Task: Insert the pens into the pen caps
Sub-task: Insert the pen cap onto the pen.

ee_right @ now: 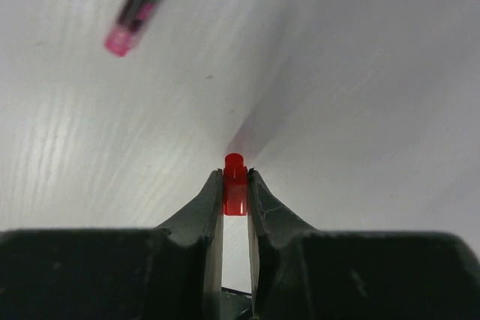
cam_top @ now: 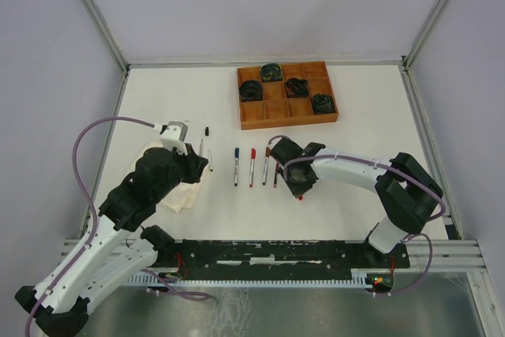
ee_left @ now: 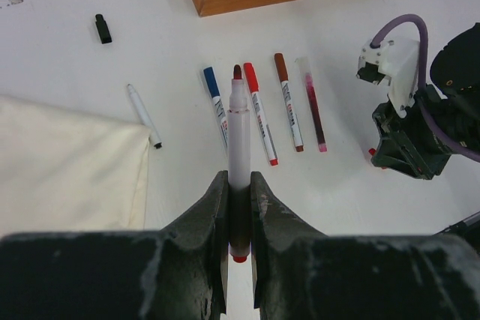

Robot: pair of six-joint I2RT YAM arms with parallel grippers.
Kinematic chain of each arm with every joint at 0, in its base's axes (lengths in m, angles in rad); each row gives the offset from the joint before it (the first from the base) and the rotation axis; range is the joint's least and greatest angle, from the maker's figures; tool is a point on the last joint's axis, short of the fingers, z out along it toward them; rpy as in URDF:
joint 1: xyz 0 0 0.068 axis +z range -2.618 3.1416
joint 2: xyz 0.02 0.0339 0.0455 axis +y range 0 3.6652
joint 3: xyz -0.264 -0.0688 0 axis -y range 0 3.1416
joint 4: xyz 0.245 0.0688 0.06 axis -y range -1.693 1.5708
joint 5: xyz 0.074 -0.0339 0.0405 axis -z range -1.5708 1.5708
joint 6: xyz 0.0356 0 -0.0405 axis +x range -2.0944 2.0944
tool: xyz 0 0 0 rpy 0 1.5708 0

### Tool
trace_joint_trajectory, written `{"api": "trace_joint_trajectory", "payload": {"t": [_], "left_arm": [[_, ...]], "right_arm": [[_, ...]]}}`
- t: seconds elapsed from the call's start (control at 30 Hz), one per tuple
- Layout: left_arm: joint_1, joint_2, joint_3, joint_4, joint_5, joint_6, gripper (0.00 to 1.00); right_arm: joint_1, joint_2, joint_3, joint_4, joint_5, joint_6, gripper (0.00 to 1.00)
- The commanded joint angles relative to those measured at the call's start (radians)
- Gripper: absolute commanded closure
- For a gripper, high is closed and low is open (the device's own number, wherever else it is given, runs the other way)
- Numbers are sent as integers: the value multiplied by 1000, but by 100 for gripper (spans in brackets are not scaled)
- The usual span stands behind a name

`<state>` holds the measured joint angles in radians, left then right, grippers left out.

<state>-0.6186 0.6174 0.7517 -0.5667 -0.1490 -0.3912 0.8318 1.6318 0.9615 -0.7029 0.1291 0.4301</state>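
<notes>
My left gripper (ee_left: 239, 185) is shut on a white-barrelled pen (ee_left: 239, 140), whose bare dark-red tip points away over the table. On the table ahead of it lie a blue-capped pen (ee_left: 217, 106), a red-capped pen (ee_left: 259, 114), a brown-capped pen (ee_left: 288, 103) and a clear-capped pen with a pink end (ee_left: 311, 103). A short white pen (ee_left: 142, 115) lies further left, and a black pen cap (ee_left: 103, 28) sits beyond it. My right gripper (ee_right: 235, 177) is down at the tabletop, shut on a red pen cap (ee_right: 235, 185). From above, that cap (cam_top: 301, 197) lies just right of the row of pens.
A folded cream cloth (ee_left: 67, 162) lies under my left arm. A wooden compartment tray (cam_top: 288, 122) with dark coiled cable bundles stands at the back. The two grippers (cam_top: 197, 165) (cam_top: 300, 191) flank the pens, with white table around them.
</notes>
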Motion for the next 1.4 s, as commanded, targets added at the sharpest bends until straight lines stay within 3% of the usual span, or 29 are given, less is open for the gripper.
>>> {"api": "trace_joint_trajectory", "payload": {"t": [0.0,0.13,0.3,0.67,1.0,1.23,1.37], "left_arm": [[0,-42,6,37,-53,-16,97],[-1,-73,3,31,-89,-25,97],[0,-74,4,30,-98,-27,97],[0,-72,3,28,-101,-28,97],[0,-61,5,28,-96,-28,97],[0,-63,3,29,-98,-27,97],[0,-61,3,29,-96,-29,97]], "right_arm": [[48,-33,95,-23,-95,-269,81],[92,-20,122,-47,-189,-449,79],[133,38,172,-91,-135,-578,79],[191,152,203,-89,-106,-659,71],[196,66,185,-53,-105,-599,59],[196,-98,128,19,34,-308,52],[197,-188,49,57,42,-157,41]]}}
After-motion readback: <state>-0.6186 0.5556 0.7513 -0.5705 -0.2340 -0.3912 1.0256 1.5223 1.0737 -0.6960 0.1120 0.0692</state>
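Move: The red pen cap is already pinched in my right hand, just above the table. The bare spot I take it to is about 5 cm to the left and 3 cm back, 1 cm lower. From the hand, the pink-ended pen's middle lies some 7 cm ahead and 7 cm left, the brown pen's about 9 cm ahead and 10 cm left. From my left hand, which holds an uncapped pen, the cap is about level ahead, some 23 cm right and 21 cm below. I lift the red cap a couple of centimetres with my right hand and carry it about 5 cm left and a little back, turning it nearly 50 degrees counter-clockwise. Then I lower it to the table short of the pink-ended pen, open my fingers to let go, and rise some 6 cm, turning partly back. My left hand keeps its pen and shifts about 2 cm left and up. ##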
